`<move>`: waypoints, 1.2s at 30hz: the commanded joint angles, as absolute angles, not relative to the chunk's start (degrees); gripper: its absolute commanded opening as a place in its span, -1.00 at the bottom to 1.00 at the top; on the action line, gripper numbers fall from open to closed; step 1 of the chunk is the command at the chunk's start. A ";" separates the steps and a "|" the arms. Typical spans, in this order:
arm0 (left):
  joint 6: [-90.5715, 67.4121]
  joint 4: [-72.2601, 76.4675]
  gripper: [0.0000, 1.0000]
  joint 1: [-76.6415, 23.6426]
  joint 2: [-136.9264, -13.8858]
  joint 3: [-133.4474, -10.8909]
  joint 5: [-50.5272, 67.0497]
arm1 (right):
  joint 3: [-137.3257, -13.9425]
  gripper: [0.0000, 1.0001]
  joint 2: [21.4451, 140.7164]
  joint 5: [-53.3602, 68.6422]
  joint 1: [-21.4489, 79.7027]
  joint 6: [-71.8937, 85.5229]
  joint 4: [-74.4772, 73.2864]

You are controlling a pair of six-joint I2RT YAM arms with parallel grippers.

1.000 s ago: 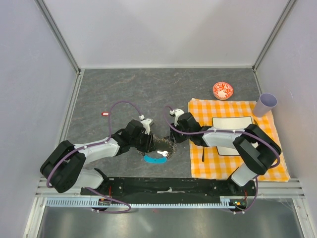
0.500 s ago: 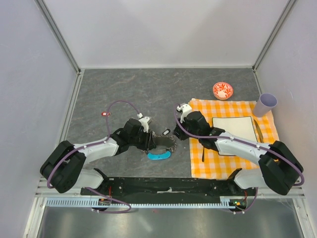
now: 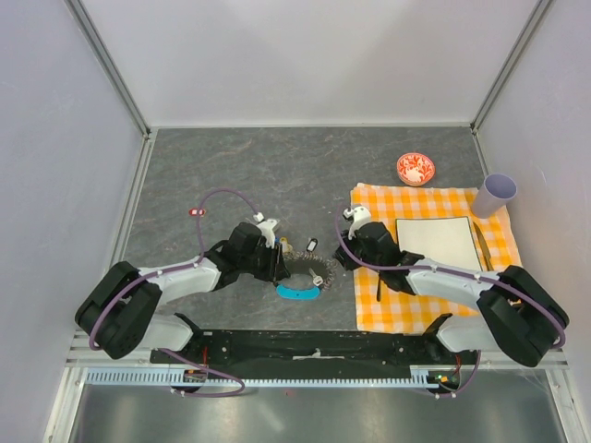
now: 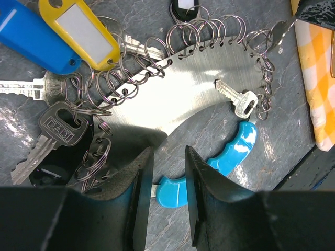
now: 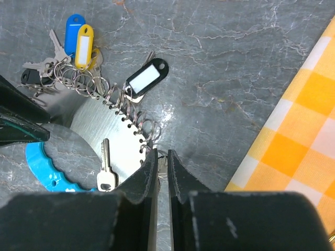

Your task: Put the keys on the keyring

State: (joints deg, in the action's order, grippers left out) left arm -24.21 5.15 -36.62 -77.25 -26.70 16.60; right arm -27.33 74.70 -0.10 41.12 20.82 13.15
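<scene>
The keyring [image 3: 312, 273] is a curved steel plate [image 4: 172, 89] edged with split rings, with a cyan handle [image 4: 233, 151] along its inner side. Blue [image 5: 75, 26], yellow [image 5: 84, 45] and black-and-white [image 5: 146, 77] tagged keys hang on its rings, and a small bare key [image 5: 106, 172] lies on the plate. My left gripper [image 4: 165, 157] is part open above the cyan handle's end, with nothing between its jaws. At the plate's right tip my right gripper [image 5: 163, 155] is shut on a thin silver key [image 4: 279, 32] beside the last rings.
An orange checked cloth [image 3: 517, 305] lies to the right with a white square plate [image 3: 434, 238] and a dark fork [image 3: 379, 288] on it. A red-and-white bowl [image 3: 416, 168] and a lilac cup [image 3: 499, 194] stand at the back right. A small red tag [image 3: 196, 211] lies on the left.
My right arm moved a little and its gripper stayed near the keyring's right tip, its jaws narrowing onto the silver key. The left gripper stayed part open, holding nothing.
</scene>
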 commanded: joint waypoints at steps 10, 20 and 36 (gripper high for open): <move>-22.68 7.90 -0.23 -34.80 -75.32 -24.43 17.66 | -28.56 -1.00 66.62 2.02 39.99 10.90 14.68; -6.97 33.82 -0.22 -34.80 -83.04 -31.72 34.08 | -28.48 -1.00 68.29 6.50 39.99 8.97 16.08; 3.60 41.14 -0.25 -35.51 -102.04 -43.24 59.23 | -28.30 -1.00 64.78 5.10 40.16 7.47 13.62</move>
State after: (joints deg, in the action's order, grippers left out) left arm -2.11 37.69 -34.96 -101.23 -41.50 51.92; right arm -27.35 66.28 5.37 40.27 8.08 12.08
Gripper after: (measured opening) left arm 0.385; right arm 0.130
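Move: The silver key in the right gripper hangs some 16 cm to the left hand's right, 4 cm farther out and about 3 cm higher; it sits right at the right fingertips. From the left hand, the ring-lined right end of the metal plate lies about 13 cm right and 3 cm ahead, the loose key on the plate 9 cm right and level with it, the black tag 8 cm right and 9 cm ahead, all a centimetre or two lower. Swing the left gripper right, some 11 cm, rising about 6 cm and reaching about 4 cm forward, over the plate towards the key in the right gripper; turn it clockwise and tilt the fingers up until they point rightward near level, still part-open. Keep the right fingers shut on the key, lift it about 4 cm and tip those fingers up slightly. ##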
